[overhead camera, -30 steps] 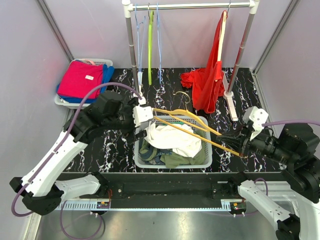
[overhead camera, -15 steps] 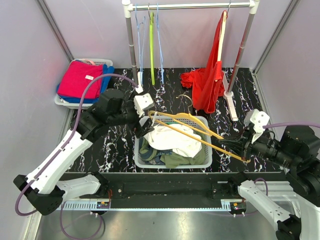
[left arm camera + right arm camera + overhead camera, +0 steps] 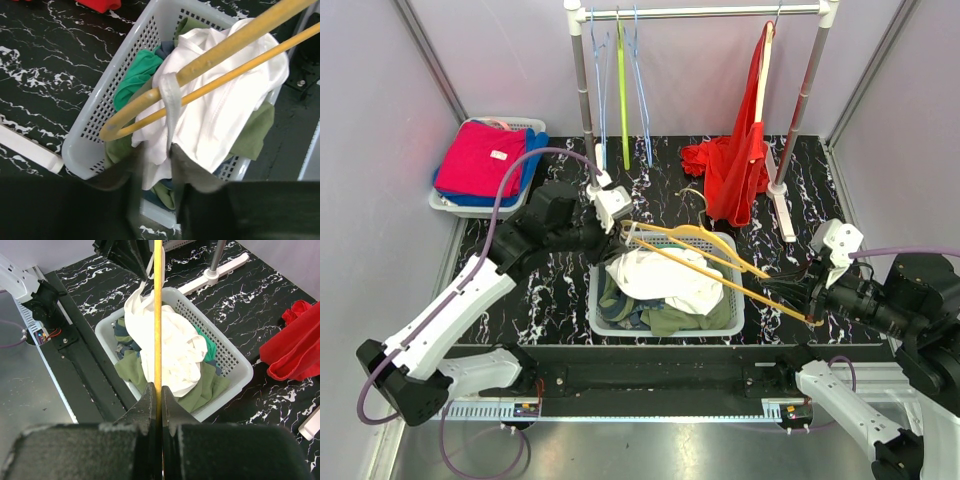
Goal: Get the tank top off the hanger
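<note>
A yellow hanger (image 3: 720,265) lies slanted over the white laundry basket (image 3: 738,320). My right gripper (image 3: 807,300) is shut on its right end, the bar pinched between the fingers in the right wrist view (image 3: 159,390). The white tank top (image 3: 665,275) is heaped on the clothes in the basket, and one strap (image 3: 171,95) is still looped over the hanger's left end (image 3: 150,100). My left gripper (image 3: 623,236) sits at that end, jaws partly apart, and white cloth shows between its fingers in the left wrist view (image 3: 154,150).
Green and blue clothes fill the basket under the tank top. A clothes rack (image 3: 700,12) at the back holds a red garment (image 3: 745,160) and bare blue and green hangers (image 3: 620,80). Its foot (image 3: 782,210) rests on the table. A basket of pink and blue clothes (image 3: 480,160) stands back left.
My left gripper has moved back and right to the hanger's left end and its jaws have narrowed from wide open. The hanger has shifted a little; the right gripper keeps its hold.
</note>
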Robot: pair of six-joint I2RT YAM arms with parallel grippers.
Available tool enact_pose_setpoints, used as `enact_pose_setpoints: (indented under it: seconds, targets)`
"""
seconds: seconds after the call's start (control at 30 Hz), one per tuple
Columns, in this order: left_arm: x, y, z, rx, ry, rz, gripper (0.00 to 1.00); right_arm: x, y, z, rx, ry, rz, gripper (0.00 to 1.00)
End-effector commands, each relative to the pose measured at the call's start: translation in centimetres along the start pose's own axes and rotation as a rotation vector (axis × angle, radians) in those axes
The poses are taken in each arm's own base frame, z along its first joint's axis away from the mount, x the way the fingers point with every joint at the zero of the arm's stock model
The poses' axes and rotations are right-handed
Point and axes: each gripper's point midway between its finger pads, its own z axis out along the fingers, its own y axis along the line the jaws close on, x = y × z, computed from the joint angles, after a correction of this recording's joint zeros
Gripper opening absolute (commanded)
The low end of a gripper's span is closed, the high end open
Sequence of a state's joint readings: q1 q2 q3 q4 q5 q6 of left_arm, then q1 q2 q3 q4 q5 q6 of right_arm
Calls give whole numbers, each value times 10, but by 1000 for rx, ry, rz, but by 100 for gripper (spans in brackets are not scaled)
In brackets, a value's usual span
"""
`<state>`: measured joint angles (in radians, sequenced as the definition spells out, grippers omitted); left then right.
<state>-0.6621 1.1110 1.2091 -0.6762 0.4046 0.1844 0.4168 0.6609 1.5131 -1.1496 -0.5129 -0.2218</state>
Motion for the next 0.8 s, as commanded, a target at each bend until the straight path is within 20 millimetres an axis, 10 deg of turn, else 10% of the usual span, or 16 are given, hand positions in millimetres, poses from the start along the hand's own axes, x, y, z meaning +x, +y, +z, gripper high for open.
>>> enact_pose_setpoints:
  seconds: [0.0, 0.47, 0.77]
  targets:
    - [-24, 13, 1, -58, -76, 19, 6, -20, -1, -7, 23, -71, -26, 0]
    - [-53, 52, -44, -284, -140, 52, 0, 2, 20, -17, -46, -20, 15, 0]
    - [-33, 38, -24, -169, -93, 43, 0, -13, 52, -44, -146, -102, -19, 0]
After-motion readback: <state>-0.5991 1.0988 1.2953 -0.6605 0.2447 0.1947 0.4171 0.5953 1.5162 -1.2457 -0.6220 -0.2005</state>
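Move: Between the left hand's half-closed fingertips hangs the white tank top's strap, within 1 cm or so to the right. The yellow hanger's looped end is about 3 cm ahead, 1 cm right and 3 cm above. The tank top's body is heaped some 10 cm right, 4 cm back and 14 cm down, in the laundry basket. From the right hand, already gripping the hanger's other end, the strap lies about 31 cm left, 11 cm ahead and 11 cm down. Closing fully on the strap, the left fingers pinch it, then carry it forward, up and left, about 6 cm in all, turning some 10 degrees counter-clockwise and easing to a stop. Meanwhile the right hand keeps its grip on the yellow hanger and, a little later, draws it back about 4 cm with a slight counter-clockwise turn, away from the strap. ##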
